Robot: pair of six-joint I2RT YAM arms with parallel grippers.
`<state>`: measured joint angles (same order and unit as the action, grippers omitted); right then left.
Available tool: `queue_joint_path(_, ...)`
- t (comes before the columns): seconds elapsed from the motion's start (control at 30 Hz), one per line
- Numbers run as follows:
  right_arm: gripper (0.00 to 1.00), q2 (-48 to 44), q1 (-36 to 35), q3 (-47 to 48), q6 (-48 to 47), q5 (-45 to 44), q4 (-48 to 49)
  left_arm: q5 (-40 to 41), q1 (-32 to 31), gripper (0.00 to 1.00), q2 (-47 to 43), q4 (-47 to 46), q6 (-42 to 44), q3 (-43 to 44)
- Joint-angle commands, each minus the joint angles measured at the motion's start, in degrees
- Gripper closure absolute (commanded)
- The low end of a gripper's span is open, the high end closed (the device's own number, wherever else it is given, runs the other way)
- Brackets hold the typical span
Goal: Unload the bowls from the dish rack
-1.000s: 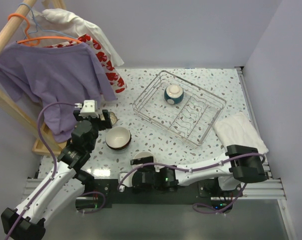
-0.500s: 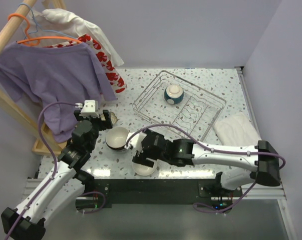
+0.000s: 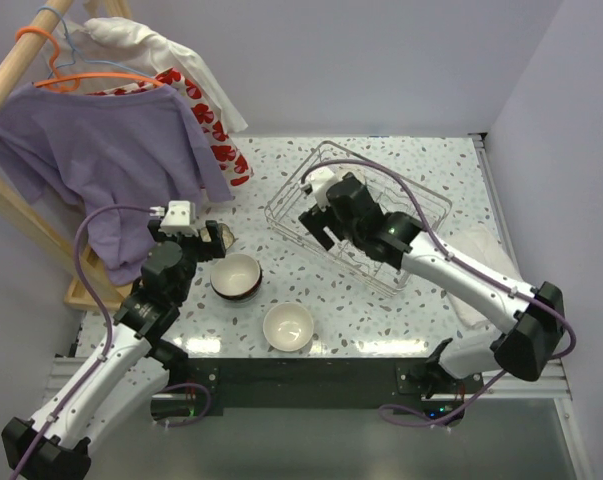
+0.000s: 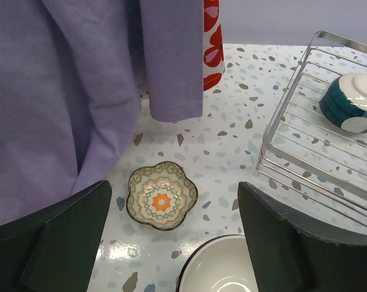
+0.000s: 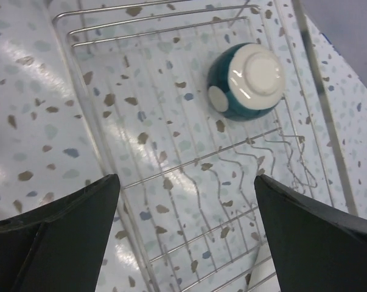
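Note:
The dish rack [image 3: 428,245] stands at the back right of the table. One teal-and-white bowl [image 5: 247,79] lies upside down in it; it also shows in the left wrist view [image 4: 352,103] and is hidden under my right arm in the top view. My right gripper [image 3: 319,222] is open and empty above the rack's left part, short of that bowl [image 5: 186,179]. A dark-rimmed bowl [image 3: 236,275] and a white bowl [image 3: 288,326] sit upright on the table. My left gripper [image 3: 203,238] is open and empty, just left of the dark-rimmed bowl [image 4: 223,274].
A small flower-shaped patterned dish [image 4: 162,194] lies between my left fingers' line of sight. A wooden clothes stand with a purple shirt [image 3: 111,150] and a red-and-white cloth [image 3: 216,130] crowds the left. A folded white towel [image 3: 481,260] lies right of the rack.
My right gripper left the white bowl at the table's front and swung up and back to over the dish rack. The left arm has not moved.

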<state>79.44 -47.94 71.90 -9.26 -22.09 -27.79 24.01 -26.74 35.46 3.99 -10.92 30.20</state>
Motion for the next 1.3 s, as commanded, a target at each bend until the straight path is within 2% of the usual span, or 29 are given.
queue_joint_path(0.0,0.02,6.7,5.9,6.8,-4.2,0.2,2.5,-1.7,0.4,0.1,-1.0,-1.3,-0.2,0.7)
queue_joint_path(0.17,0.01,14.2,10.8,12.4,-8.0,1.6,5.6,-2.5,0.3,0.09,-0.7,-1.2,-0.4,0.8)
queue_joint_path(0.4,0.01,24.4,11.6,18.4,-17.2,0.2,6.7,-1.1,0.3,0.09,-1.7,-0.2,-0.3,1.2)
queue_joint_path(0.63,0.01,32.0,11.6,19.8,-22.1,-6.9,11.1,-1.9,0.3,0.08,-1.6,-0.3,-0.3,1.1)
queue_joint_path(1.03,0.01,38.9,11.6,21.1,-28.7,-10.0,12.6,-2.7,0.3,0.08,-1.6,-0.1,-0.4,1.2)
queue_joint_path(1.27,0.01,42.0,11.3,19.2,-33.4,-15.1,17.9,-4.7,0.2,0.08,-1.6,-0.6,-0.7,1.1)
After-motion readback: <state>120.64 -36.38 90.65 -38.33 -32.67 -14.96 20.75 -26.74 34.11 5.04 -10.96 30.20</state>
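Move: The blue-and-white bowl, last in the rack, lies about 21 cm ahead of the right hand, roughly 4 cm to its right and some 16 cm below. The rack's middle is 15 cm ahead and 7 cm right; the white bowl on the table sits about 19 cm back and 9 cm left, the stacked bowls some 6 cm back and 19 cm left. From the left hand the blue-and-white bowl is about 24 cm ahead and 32 cm right. Send the open right gripper forward about 17 cm over the rack towards the blue-and-white bowl, fast at first, then bend the path down and ease off as it sinks some 13 cm. Roll the wrist about 35 degrees on the way, left side dropping, so the spread fingers come to face the bowl; keep them wide open. ##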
